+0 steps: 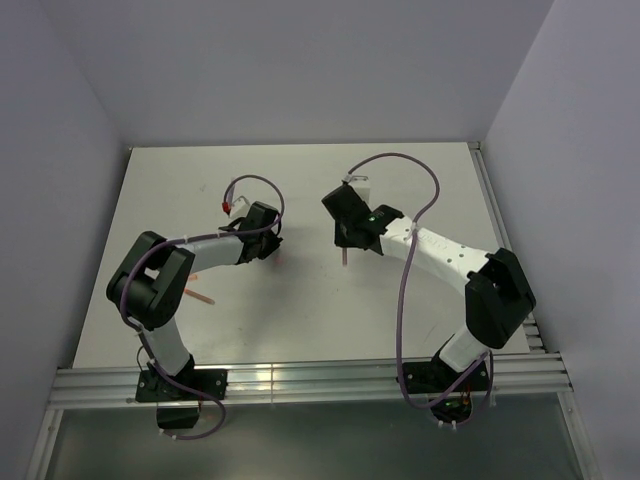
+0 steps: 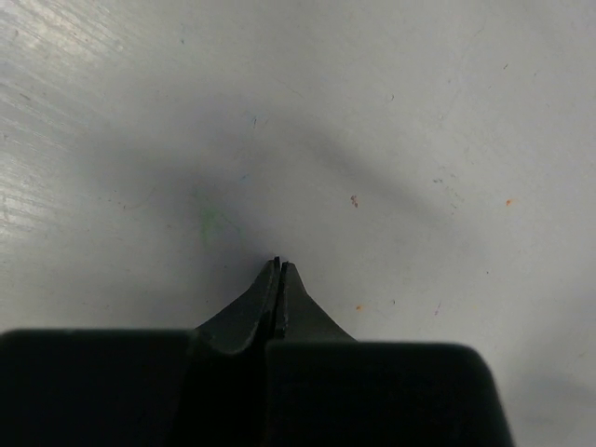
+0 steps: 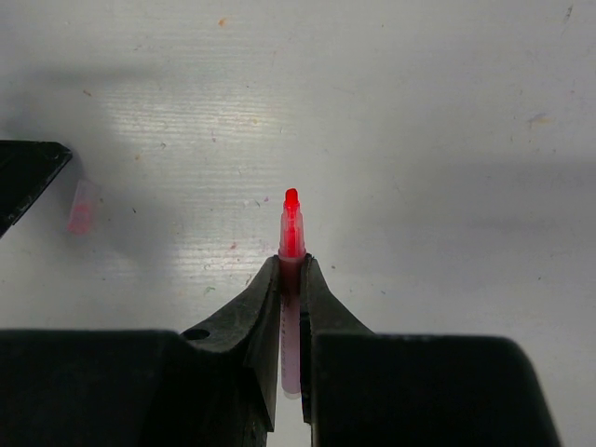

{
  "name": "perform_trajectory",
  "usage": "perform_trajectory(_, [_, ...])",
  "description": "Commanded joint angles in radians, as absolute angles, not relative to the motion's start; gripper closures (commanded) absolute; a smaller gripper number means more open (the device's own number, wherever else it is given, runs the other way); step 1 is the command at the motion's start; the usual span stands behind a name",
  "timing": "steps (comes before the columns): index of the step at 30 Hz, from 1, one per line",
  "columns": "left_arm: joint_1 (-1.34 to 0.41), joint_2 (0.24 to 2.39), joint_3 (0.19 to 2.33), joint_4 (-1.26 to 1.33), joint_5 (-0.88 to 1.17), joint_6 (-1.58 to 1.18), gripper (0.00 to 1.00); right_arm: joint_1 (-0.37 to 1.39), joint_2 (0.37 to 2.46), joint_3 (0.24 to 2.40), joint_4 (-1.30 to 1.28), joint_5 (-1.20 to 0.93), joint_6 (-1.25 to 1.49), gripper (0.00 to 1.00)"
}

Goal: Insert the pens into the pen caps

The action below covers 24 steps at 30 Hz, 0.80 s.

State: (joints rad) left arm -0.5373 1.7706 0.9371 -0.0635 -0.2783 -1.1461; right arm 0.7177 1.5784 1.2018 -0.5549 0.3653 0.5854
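My right gripper [image 3: 291, 261] is shut on a red-orange pen [image 3: 291, 228], whose red tip sticks out past the fingertips and points down at the table. The overhead view shows that gripper [image 1: 345, 243] near the table's middle. To its left a pale pinkish-red pen cap [image 3: 82, 207] lies on the table, right beside the dark tip of my left gripper [image 3: 28, 172] and apart from it. The left gripper [image 2: 279, 263] is shut, with nothing visible between its fingers, and sits left of centre [image 1: 272, 245]. Another red-orange pen [image 1: 200, 297] lies by the left arm's elbow.
The white table [image 1: 420, 180] is closed in by pale walls at the back and both sides. A metal rail [image 1: 330, 380] runs along the near edge by the arm bases. Purple cables [image 1: 405, 300] loop above both arms.
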Motion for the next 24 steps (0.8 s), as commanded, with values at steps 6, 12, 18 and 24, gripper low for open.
perform_trajectory(6, [-0.538, 1.712, 0.980, -0.118, -0.325, -1.117, 0.96, 0.723, 1.505, 1.154, -0.514, 0.367, 0.560, 1.00])
perform_trajectory(12, [-0.497, 1.608, 1.034, -0.132, -0.272, -1.033, 0.77, 0.723, 1.384, 1.060, -0.397, 0.240, 0.502, 1.00])
perform_trajectory(18, [-0.404, 1.533, 1.054, -0.107, -0.137, -0.965, 0.72, 0.724, 1.287, 1.014, -0.319, 0.077, 0.462, 1.00])
perform_trajectory(24, [-0.385, 1.376, 0.979, 0.026, 0.092, -0.919, 0.60, 0.723, 1.172, 0.937, -0.160, -0.167, 0.433, 1.00])
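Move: Some 3 cm back from the left hand's shut, empty fingertips and roughly 2 cm lower, the pink cap lies on the table. The orange cap lies about 8 cm back and 19 cm left, the orange pen 13 cm back and 17 cm left, and the finished purple pen 13 cm ahead and 11 cm left. From the right hand, which already holds the red-tipped pen, the pink cap is about 14 cm left, 3 cm ahead and 11 cm below. Rising off the table without the pink cap, the left hand climbs about 14 cm, drifting slightly forward and left while its empty fingers spread to over a third open and tip up. The right hand keeps its grip on the red-tipped pen, first easing back, then climbing some 6 cm as it goes on back and to the left, rolling its left side up and swinging counter-clockwise by about 20 degrees each. ##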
